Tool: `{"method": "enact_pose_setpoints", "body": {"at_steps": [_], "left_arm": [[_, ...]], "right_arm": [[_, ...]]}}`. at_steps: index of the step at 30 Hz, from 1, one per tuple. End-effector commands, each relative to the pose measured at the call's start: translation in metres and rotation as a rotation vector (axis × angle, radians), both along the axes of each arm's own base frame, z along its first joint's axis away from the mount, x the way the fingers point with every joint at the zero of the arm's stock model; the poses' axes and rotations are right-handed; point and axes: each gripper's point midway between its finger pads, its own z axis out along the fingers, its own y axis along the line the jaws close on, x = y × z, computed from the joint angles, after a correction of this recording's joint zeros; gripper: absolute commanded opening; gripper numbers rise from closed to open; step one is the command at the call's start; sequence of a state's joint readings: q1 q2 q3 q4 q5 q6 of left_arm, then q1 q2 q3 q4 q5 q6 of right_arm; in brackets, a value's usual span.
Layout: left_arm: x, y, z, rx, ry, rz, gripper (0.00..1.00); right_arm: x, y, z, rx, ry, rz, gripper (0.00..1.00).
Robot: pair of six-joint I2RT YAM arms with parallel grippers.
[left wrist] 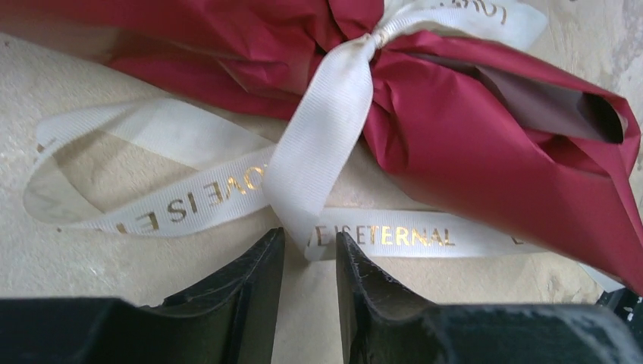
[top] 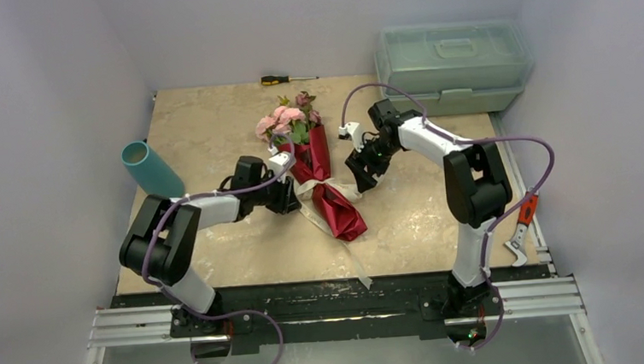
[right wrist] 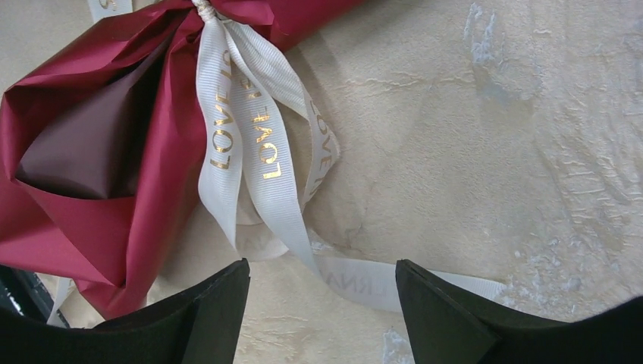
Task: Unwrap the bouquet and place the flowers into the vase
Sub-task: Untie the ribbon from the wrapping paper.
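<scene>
The bouquet (top: 318, 169) lies on the table's middle, its pink flowers (top: 284, 120) pointing to the back and its maroon paper (left wrist: 470, 129) tied with a cream ribbon (left wrist: 326, 129). My left gripper (top: 289, 194) sits at the bouquet's left side. In the left wrist view its jaws (left wrist: 309, 236) stand a narrow gap apart, and a folded ribbon end hangs right at their tips. My right gripper (top: 359, 178) is on the bouquet's right, open wide (right wrist: 322, 264) over a ribbon tail (right wrist: 364, 280) lying flat on the table. The teal vase (top: 148, 167) stands upright at the left edge.
A pale green toolbox (top: 452, 66) stands at the back right. A yellow-handled screwdriver (top: 287, 79) lies along the back edge. An orange-handled tool (top: 523, 224) rests on the right rail. Walls close in left, right and behind.
</scene>
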State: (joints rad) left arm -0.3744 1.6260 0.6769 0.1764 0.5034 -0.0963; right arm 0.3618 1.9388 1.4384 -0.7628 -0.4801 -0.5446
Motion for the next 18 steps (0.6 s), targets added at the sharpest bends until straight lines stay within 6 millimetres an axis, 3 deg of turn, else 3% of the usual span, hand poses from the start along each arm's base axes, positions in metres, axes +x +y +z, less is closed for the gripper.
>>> {"method": "enact_pose_setpoints", "body": {"at_steps": [1,8,11,18], "left_arm": [[0.025,-0.009,0.009,-0.029,-0.034,0.035,0.29],[0.032,-0.012,0.010,-0.026,-0.020,0.036,0.10],[0.031,-0.008,0.013,0.002,-0.019,0.037,0.00],[0.024,0.008,0.023,0.078,-0.019,0.057,0.00]], "right_arm": [[0.010,0.005,0.014,0.015,-0.067,0.035,0.73],[0.014,0.003,-0.004,-0.009,-0.065,0.036,0.55],[0.010,0.000,-0.012,-0.021,-0.053,0.038,0.54],[0.002,-0.006,-0.032,-0.047,-0.032,0.045,0.51]]}}
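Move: Left hand: the ribbon strip hangs practically between its fingertips, about 1 cm ahead and 1 cm right; the knot lies some 4 cm ahead, 5 cm right and 2 cm higher, the paper's gathered foot 8 cm right and 1 cm back. Right hand: the ribbon tail lies about 1 cm back, 1 cm left and 3 cm below, the knot roughly 8 cm left and 2 cm back, about 2 cm lower. Left hand eases some 2 cm forward and pinches its ribbon strip; right narrows, sinking 2 cm towards ribbon tail. ##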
